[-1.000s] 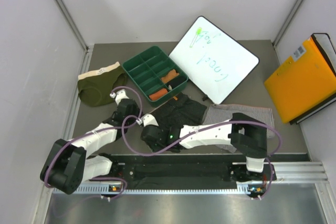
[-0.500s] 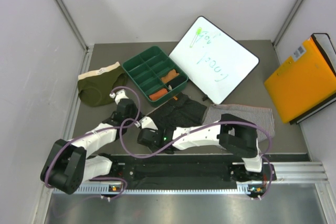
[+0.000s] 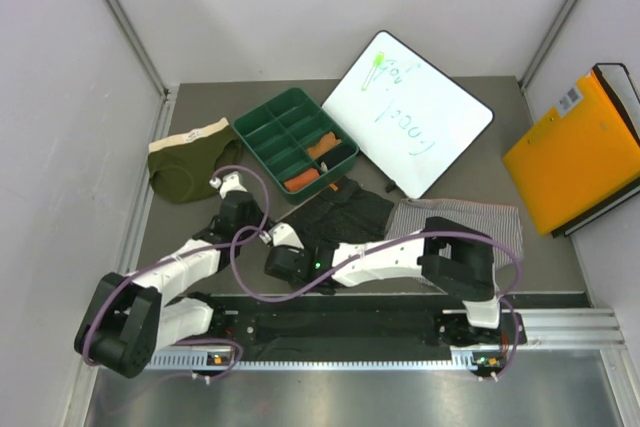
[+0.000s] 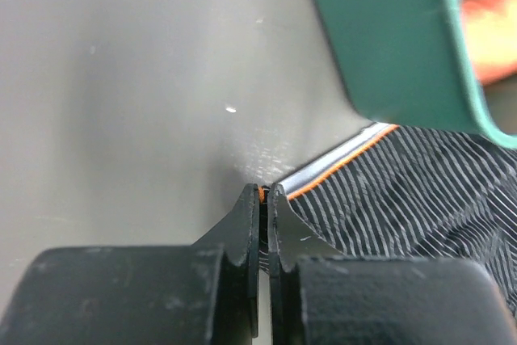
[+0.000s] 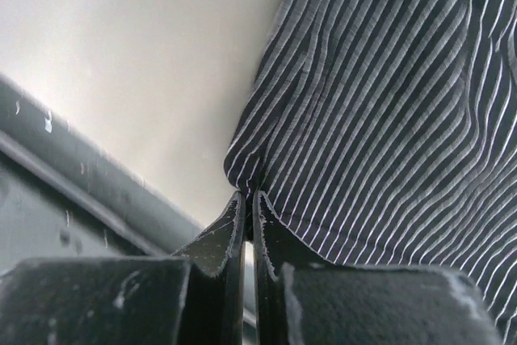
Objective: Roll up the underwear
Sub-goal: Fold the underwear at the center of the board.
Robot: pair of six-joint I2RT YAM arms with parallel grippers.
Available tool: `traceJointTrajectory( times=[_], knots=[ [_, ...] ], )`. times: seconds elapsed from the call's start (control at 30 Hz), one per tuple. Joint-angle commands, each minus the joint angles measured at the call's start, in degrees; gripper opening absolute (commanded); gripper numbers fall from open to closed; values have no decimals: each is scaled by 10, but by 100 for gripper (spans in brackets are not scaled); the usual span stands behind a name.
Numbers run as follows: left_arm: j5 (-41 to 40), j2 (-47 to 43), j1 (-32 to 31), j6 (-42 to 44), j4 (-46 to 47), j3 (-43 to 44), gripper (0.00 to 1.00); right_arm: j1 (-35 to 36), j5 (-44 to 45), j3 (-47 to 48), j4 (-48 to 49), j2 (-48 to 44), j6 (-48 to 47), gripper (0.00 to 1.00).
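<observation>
A black underwear with fine white stripes and an orange-edged waistband lies flat in front of the arms. My left gripper is shut on its waistband corner, and the striped cloth spreads away to the right. My right gripper is shut on the near left corner of the same underwear. An olive green underwear with a cream waistband lies at the far left. A grey-white striped underwear lies to the right, partly under the right arm.
A green divided tray holding orange items stands just behind the black underwear, its wall close to the left gripper. A whiteboard lies behind it and an orange folder at the right. The metal rail runs close to the right gripper.
Both grippers have gone from open to shut, each pinching a corner of the black underwear. The right gripper moved slightly down toward the table; the left arm barely moved.
</observation>
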Motion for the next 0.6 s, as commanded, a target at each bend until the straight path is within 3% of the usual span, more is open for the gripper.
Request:
traceJointTrajectory(
  times=[0.0, 0.2, 0.43, 0.57],
  knots=[
    [34, -39, -1, 31, 8, -5, 0, 8, -61, -48, 7, -75, 26, 0],
    [78, -95, -2, 47, -9, -25, 0, 9, -100, -96, 6, -146, 54, 0],
    [150, -182, -18, 76, -38, -29, 0, 9, -73, -115, -35, -220, 85, 0],
    [124, -248, -44, 63, -119, -19, 0, 8, -87, -144, -31, -264, 105, 0]
  ],
)
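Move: The dark striped underwear is already pinched at its left side by both hands, the left at the waistband's end, the right at the near corner. Its middle lies about 11 cm to the right of the left hand and level with it. From the right hand the same middle is some 10 cm ahead and 11 cm right. The green bin's middle stands roughly 17 cm ahead of the left hand and 5 cm right; the grey striped cloth's middle lies about 34 cm right of the right hand, 7 cm farther out. Up, back and to the right both hands go together, keeping the underwear's left side pinched. The left rises about 5 cm, away from the green bin, turning some 15 degrees clockwise; the right first draws low back and to the right along the table's near edge, then lifts to about 6 cm, its wrist tilting around 10 degrees. ##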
